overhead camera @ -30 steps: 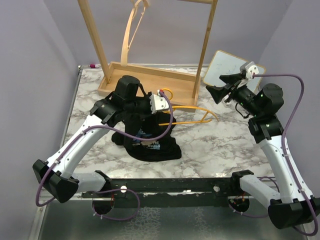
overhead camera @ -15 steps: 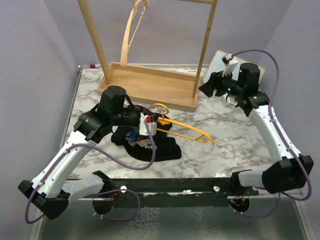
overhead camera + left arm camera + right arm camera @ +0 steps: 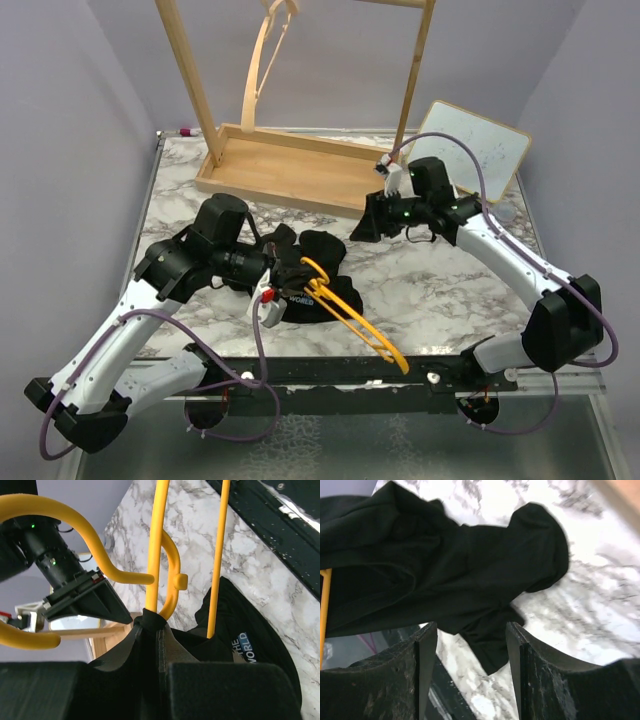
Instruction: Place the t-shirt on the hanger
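Observation:
The black t-shirt (image 3: 318,250) lies crumpled on the marble table, its white lettering (image 3: 245,647) facing up. My left gripper (image 3: 288,283) is shut on the yellow hanger (image 3: 350,318) just below its hook (image 3: 100,555). The hanger's bars slant over the shirt toward the near right edge. My right gripper (image 3: 366,228) hangs open over the shirt's right side. In the right wrist view a loose black flap of the shirt (image 3: 492,645) lies below the gap between the two fingers (image 3: 425,650), and neither finger touches it. A bit of the hanger (image 3: 324,600) shows at the left edge.
A wooden rack with a tray base (image 3: 290,168) stands at the back, a pale wooden hanger (image 3: 264,60) hung on it. A small whiteboard (image 3: 470,150) leans at the back right. A black rail (image 3: 330,370) runs along the near edge.
My left gripper swung the hanger round, so its bars now point to the near right. My right arm came down and left from the whiteboard to the shirt, its jaws narrowing somewhat.

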Robot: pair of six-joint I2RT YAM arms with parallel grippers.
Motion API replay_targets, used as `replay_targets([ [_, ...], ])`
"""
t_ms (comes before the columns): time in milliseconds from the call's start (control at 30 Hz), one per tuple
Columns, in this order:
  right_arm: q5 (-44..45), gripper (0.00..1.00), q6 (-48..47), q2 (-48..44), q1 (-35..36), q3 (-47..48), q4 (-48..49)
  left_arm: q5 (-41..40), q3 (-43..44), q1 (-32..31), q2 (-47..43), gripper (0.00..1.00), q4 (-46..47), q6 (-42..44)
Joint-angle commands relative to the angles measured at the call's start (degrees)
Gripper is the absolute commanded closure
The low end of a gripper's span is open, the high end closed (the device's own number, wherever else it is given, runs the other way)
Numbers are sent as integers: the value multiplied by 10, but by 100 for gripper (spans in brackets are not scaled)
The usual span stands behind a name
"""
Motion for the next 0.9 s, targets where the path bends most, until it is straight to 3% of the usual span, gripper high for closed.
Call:
replay_targets([
  [0, -9, 42, 37, 13, 55, -28, 2, 63, -3, -4, -12, 100, -71, 117],
  [300, 4, 38, 102, 26, 130, -51, 90, 65, -5, -8, -3, 100, -99, 145],
  [867, -7, 40, 128, 142, 183, 4, 174, 44, -16, -11, -9, 100, -47, 84],
])
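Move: The loose fold of the T-shirt hanging beside the left fingers lies about 13 cm to the open right gripper's left, 6 cm back and some 8 cm below. The hanger's middle is roughly 15 cm back from the right gripper, 2 cm to its left and 4 cm above. From the left gripper, which pinches hanger and shirt together, that fold is about 2 cm forward, 1 cm right and 12 cm below. Bring the right gripper left towards the T-shirt's hanging fold, about 10 cm in all, first sweeping back and left while sinking, then carrying on left and slightly lower with a small forward return; keep its fingers open. Keep the left grip on hanger and shirt while easing back and down about 2 cm and turning slightly clockwise, then holding nearly still. ##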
